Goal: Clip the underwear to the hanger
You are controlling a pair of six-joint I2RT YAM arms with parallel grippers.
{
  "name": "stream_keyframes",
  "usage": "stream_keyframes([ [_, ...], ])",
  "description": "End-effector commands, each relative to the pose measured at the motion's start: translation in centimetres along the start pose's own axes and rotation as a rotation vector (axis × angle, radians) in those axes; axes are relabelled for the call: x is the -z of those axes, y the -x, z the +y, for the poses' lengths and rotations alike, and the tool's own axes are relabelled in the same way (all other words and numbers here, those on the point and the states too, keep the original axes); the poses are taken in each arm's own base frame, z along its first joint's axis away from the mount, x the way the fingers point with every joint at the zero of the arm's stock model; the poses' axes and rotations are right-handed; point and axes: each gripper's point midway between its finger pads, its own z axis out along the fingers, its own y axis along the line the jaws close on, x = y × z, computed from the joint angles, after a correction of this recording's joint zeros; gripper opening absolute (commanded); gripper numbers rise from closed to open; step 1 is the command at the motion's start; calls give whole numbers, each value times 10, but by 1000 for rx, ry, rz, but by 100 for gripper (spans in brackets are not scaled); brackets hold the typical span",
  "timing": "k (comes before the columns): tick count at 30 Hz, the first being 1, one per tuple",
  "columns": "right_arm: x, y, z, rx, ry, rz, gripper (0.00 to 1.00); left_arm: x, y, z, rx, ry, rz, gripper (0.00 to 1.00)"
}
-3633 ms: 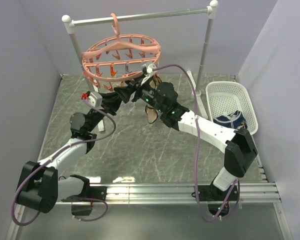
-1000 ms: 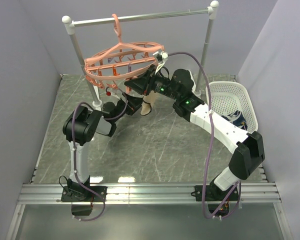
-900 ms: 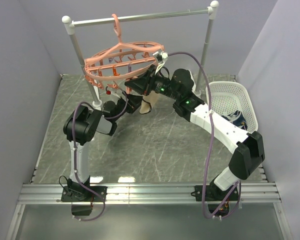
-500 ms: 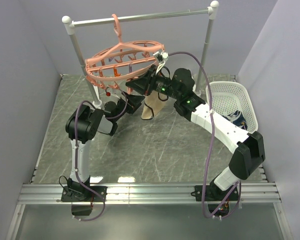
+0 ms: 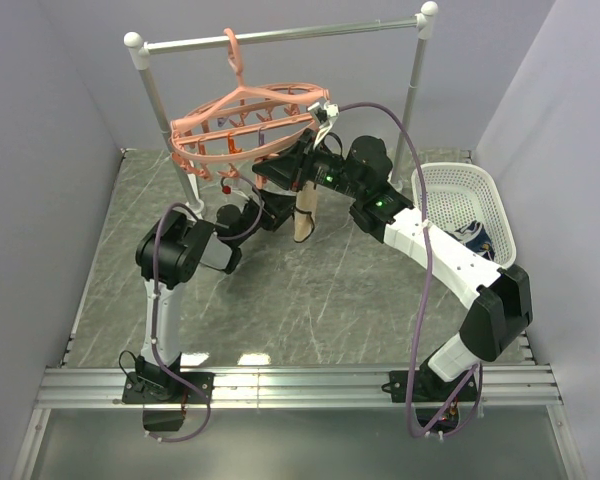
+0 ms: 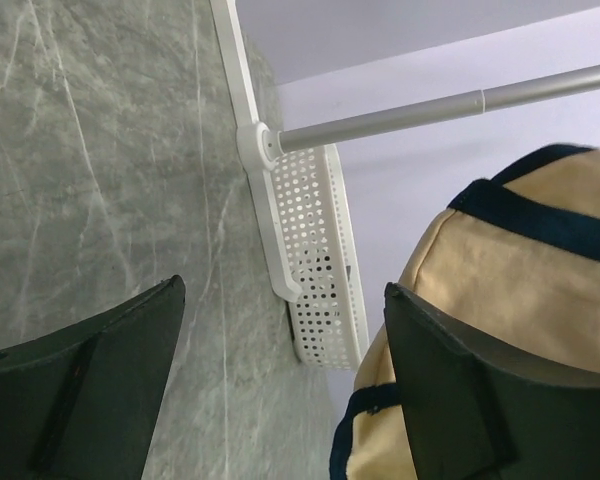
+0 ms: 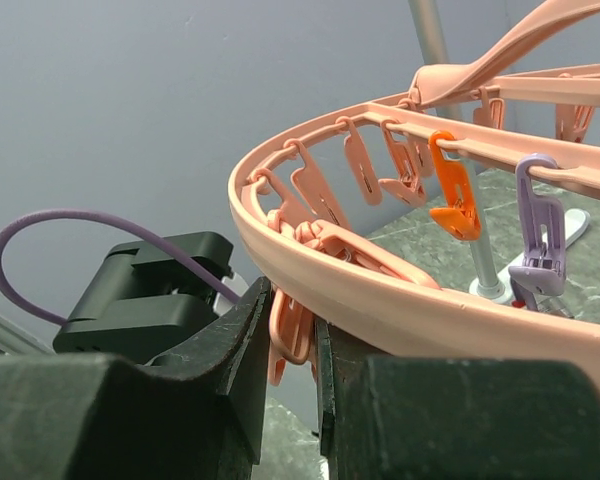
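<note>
The salmon-pink round hanger (image 5: 242,128) hangs by its hook from the rack bar. My right gripper (image 5: 302,172) reaches to its near rim and is shut on one pink clip (image 7: 292,330) that dangles under the ring (image 7: 400,295). The beige underwear (image 5: 305,214) with navy trim hangs straight down just below that gripper; how it is fastened is hidden. My left gripper (image 5: 282,208) is beside it, low and to the left. In the left wrist view the left gripper (image 6: 280,290) stands open and the underwear (image 6: 525,280) lies by the right finger (image 6: 480,400), with only an edge inside the gap.
The silver-and-white rack (image 5: 280,35) stands at the back, its posts on either side of the hanger. A white perforated basket (image 5: 500,215) with dark clothing (image 5: 467,238) sits at the right wall. Orange and purple clips (image 7: 450,190) hang further along the ring.
The left arm has shifted right, closer to the underwear. The underwear, spread wider half a second ago, now hangs narrow and straight. The right gripper stays on the clip.
</note>
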Motion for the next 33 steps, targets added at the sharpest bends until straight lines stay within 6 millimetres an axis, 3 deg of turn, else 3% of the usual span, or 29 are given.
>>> stream_keyframes([
  [1,9,27,30,57,83,-43,0,25,33,-144,-184,-566,-166,86],
  [6,10,24,33,57,99,-30,0,19,41,-156,-164,-607,-182,83],
  [16,11,22,33,50,107,-20,0,8,33,-166,-132,-663,-138,84],
  [23,11,21,34,41,111,-16,0,4,33,-183,-23,-717,-103,65],
  [25,11,22,35,40,115,-16,0,7,35,-185,9,-714,-107,65],
  [27,11,23,34,39,114,-16,0,11,37,-188,26,-711,-117,74],
  [31,12,22,32,39,107,-15,0,18,33,-189,41,-700,-97,53],
  [33,12,22,32,37,106,-17,0,24,31,-190,38,-692,-94,47],
])
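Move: The underwear hangs just beyond the left hand's fingers, its free waistband corner about 4 cm ahead, 4 cm to the right and 6 cm above the hand. The hanger clip that the right hand already pinches is some 13 cm back from the left hand, 3 cm to its left and 28 cm higher. From the right hand, that waistband corner lies roughly 17 cm ahead, 7 cm to the right and 22 cm down. The left hand rises about 5 cm to the underwear's free waistband corner, easing 3 cm forward and then a couple of centimetres to the right, while it rolls about 15 degrees so that its left side drops. Once up there it slows almost to a stop and its wide-open fingers come together to about half open around the corner, the right hand all the while keeping its pinch on the clip at the hanger's near rim with hardly any movement. ##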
